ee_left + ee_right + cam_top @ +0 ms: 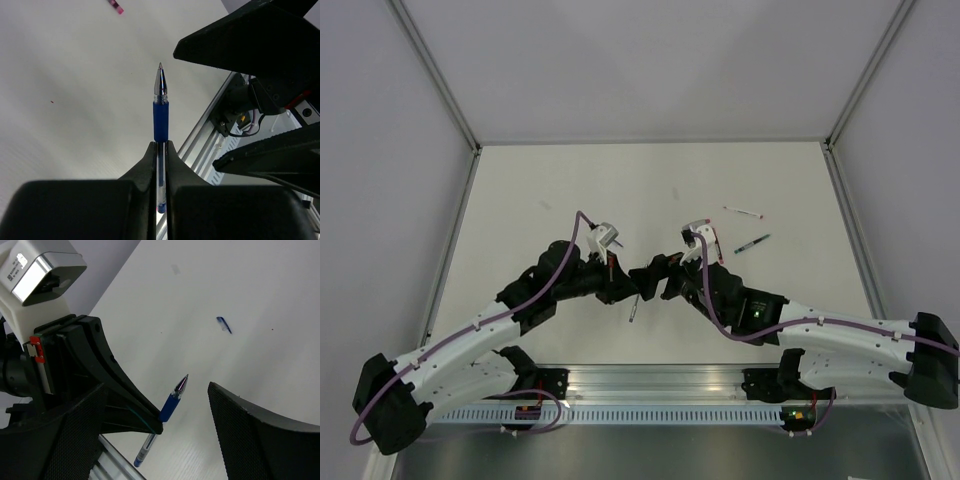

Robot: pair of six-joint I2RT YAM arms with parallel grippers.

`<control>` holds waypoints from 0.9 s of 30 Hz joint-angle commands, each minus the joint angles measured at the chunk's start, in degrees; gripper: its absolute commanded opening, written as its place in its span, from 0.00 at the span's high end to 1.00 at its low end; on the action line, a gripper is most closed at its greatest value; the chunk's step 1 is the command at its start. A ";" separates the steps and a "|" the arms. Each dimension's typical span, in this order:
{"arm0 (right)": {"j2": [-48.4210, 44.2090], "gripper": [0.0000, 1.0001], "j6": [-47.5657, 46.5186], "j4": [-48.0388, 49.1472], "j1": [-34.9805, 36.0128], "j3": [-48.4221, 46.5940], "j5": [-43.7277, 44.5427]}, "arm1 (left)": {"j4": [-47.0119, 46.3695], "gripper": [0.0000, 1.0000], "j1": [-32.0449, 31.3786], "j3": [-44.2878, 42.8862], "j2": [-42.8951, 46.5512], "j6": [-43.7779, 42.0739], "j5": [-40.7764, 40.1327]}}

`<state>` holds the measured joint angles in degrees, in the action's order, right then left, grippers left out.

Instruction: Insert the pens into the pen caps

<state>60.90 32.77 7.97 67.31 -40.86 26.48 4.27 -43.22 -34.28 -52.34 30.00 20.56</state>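
Note:
My left gripper [160, 146] is shut on the blue pen [161, 117], whose bare metal tip points away from the wrist and stands above the table. In the right wrist view the same blue pen [171, 406] sticks out of the left gripper's black fingers [120, 390], inside the wide gap of my right gripper [155, 392]. That gripper is open and touches nothing. From above, the left gripper [620, 272] and right gripper [656, 276] meet nose to nose at the table's middle front. A small blue pen cap [224, 324] lies on the table beyond them.
A white pen with red ends [744, 212] and a dark pen [752, 243] lie at the right back of the table. A small dark piece [546, 206] lies at the left back. The slotted aluminium rail [650, 385] runs along the near edge.

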 commanded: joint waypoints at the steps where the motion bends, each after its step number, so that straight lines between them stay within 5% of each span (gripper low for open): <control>1: 1.14 0.12 2.64 5.74 0.28 -1.06 -2.84 | -3.92 0.98 -0.11 0.79 1.53 2.17 4.58; 18: 2.11 0.33 8.09 12.33 0.28 3.68 -1.25 | -8.14 0.98 -0.19 3.08 6.72 4.98 4.58; 23: 2.73 0.60 9.59 15.06 0.28 4.74 -2.05 | -9.63 0.98 -0.11 3.52 7.07 5.86 4.49; 27: 3.34 0.95 10.20 16.11 0.28 4.04 -2.22 | -10.69 0.98 -0.11 3.70 6.98 6.48 5.36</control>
<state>63.68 41.43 20.23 67.42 -36.25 24.40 -2.92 -43.22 -30.59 -45.98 34.41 24.25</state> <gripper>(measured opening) 0.141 0.046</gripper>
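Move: The blue pen, held near its middle by the left hand with the nib facing outward, has its middle about 2 cm back, 2 cm to the left and 5 cm below the right hand's open jaws. From the right hand the blue cap lies some 16 cm ahead, 10 cm left and 22 cm down; the red pen is 15 cm ahead, 16 cm right. From the left hand, the right jaws are 2 cm ahead, 2 cm right and 5 cm up. The left hand keeps its pinch and lifts the blue pen about 3 cm, easing slightly back, up between the right hand's open jaws as its fingers tilt up towards level. The right hand eases about 2 cm left towards the pen, rising slightly, then dipping, with its fingertips tilting up some 10 degrees, and closes from wide open to pinch the blue grip just behind the metal nib cone. ##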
